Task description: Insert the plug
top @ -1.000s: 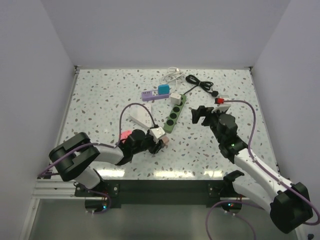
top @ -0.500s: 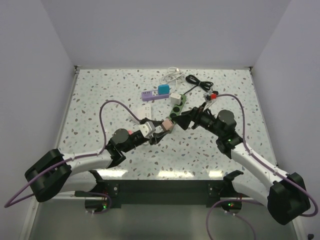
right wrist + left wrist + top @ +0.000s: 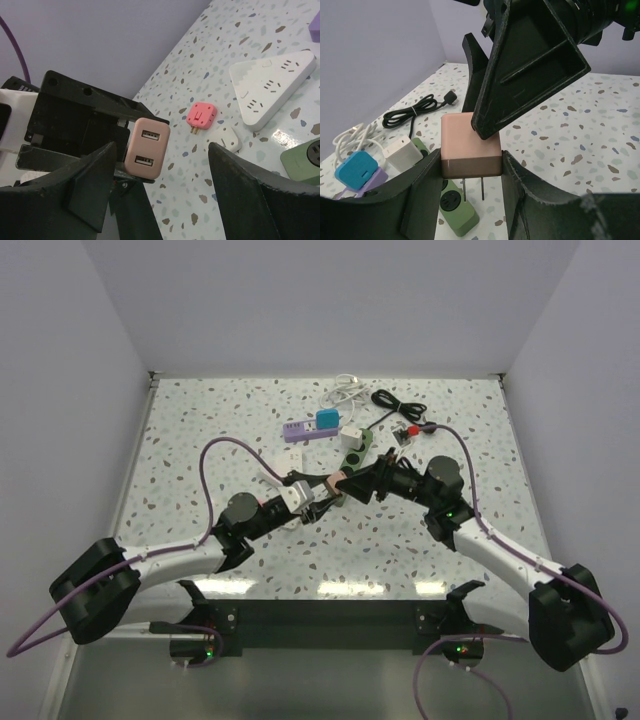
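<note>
The plug (image 3: 470,145) is a pink two-port USB charger with two metal prongs pointing back toward my left gripper's palm. My left gripper (image 3: 470,168) is shut on its darker lower band and holds it in the air over the near end of the green power strip (image 3: 455,210). In the top view the plug (image 3: 335,483) hangs between both arms, beside the green power strip (image 3: 349,465). My right gripper (image 3: 161,155) is open, its fingers astride the plug (image 3: 147,148), with a wide gap on one side only. One right finger (image 3: 530,65) is close to the plug's top corner.
A white triangular power strip (image 3: 270,85), a pink adapter (image 3: 201,113) and a small white adapter (image 3: 226,137) lie on the table below. Farther back are a purple strip (image 3: 305,430), a blue adapter (image 3: 328,419), a white charger (image 3: 352,436) and a coiled black cable (image 3: 400,405).
My left arm lifted the plug well up. My right arm swung left to meet it, and its jaws have narrowed a little.
</note>
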Action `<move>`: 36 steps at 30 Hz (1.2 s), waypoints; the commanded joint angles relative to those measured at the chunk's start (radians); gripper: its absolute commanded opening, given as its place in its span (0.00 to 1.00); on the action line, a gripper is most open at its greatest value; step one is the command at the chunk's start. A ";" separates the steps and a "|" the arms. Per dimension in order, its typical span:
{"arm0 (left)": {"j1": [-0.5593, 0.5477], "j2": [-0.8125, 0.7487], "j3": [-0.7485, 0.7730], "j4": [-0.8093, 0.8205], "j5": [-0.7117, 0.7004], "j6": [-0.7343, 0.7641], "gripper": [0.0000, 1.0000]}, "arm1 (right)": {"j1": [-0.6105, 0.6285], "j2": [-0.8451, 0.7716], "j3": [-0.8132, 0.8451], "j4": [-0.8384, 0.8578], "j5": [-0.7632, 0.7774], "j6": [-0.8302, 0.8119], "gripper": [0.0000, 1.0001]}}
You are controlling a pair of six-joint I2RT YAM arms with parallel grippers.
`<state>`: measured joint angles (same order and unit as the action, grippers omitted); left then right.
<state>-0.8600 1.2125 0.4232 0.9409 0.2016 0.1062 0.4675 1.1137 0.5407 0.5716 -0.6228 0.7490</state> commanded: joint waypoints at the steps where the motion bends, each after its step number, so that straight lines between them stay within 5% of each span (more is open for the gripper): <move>1: -0.004 -0.008 0.045 0.025 0.012 0.038 0.00 | 0.013 -0.002 0.053 0.047 -0.040 0.006 0.76; 8: -0.004 0.010 0.063 0.013 0.021 0.049 0.00 | 0.019 0.018 0.050 0.091 -0.066 0.026 0.59; 14: -0.004 0.022 0.066 0.013 0.032 0.055 0.00 | 0.020 0.031 0.042 0.125 -0.066 0.041 0.28; 16: -0.004 0.030 0.072 0.004 0.030 0.052 0.00 | 0.023 0.025 0.035 0.125 -0.045 0.041 0.03; 17: -0.004 0.033 0.074 0.001 0.025 0.043 0.04 | 0.022 0.021 0.033 0.117 -0.010 0.038 0.00; 18: -0.004 0.036 0.074 0.001 0.015 0.036 0.26 | 0.023 0.018 0.033 0.108 0.004 0.021 0.00; 20: -0.004 0.047 0.065 0.001 -0.008 0.021 0.50 | 0.022 -0.005 0.038 0.050 0.070 -0.032 0.00; 21: -0.004 0.048 0.063 -0.001 -0.016 0.018 0.78 | 0.022 -0.017 0.050 0.019 0.113 -0.058 0.00; 22: -0.004 0.050 0.058 -0.002 -0.022 0.015 0.85 | 0.022 -0.032 0.057 -0.019 0.153 -0.088 0.00; 30: 0.001 0.102 0.012 0.019 -0.067 -0.014 0.95 | 0.020 -0.153 0.133 -0.308 0.541 -0.292 0.00; 36: 0.041 0.366 0.135 0.018 -0.134 -0.099 0.95 | 0.020 -0.212 0.122 -0.403 0.698 -0.336 0.00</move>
<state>-0.8383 1.4960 0.4870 0.9337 0.1284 0.0647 0.4900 0.9375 0.6395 0.2413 -0.0589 0.4732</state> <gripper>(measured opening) 0.946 0.360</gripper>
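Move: The plug is between the left hand's pads, held high over the table; from the right hand point it lies about 1 cm back and 1 cm to the left, nearly level. The green strip's middle is some 20 cm ahead of the right hand, 3 cm to its right and 19 cm lower. The white adapter on the strip's far end is roughly 28 cm ahead of that hand, 4 cm right and 17 cm below. Easing left and slightly back, the right hand centres its open fingers on the plug and pinches it while the left hand keeps its grip nearly still. The left fingers then open wide and let go. The right carries the plug about 8 cm right and 6 cm forward, nearer the green strip, turning some 30 degrees clockwise, as the left hand sinks about 8 cm and drifts forward. ##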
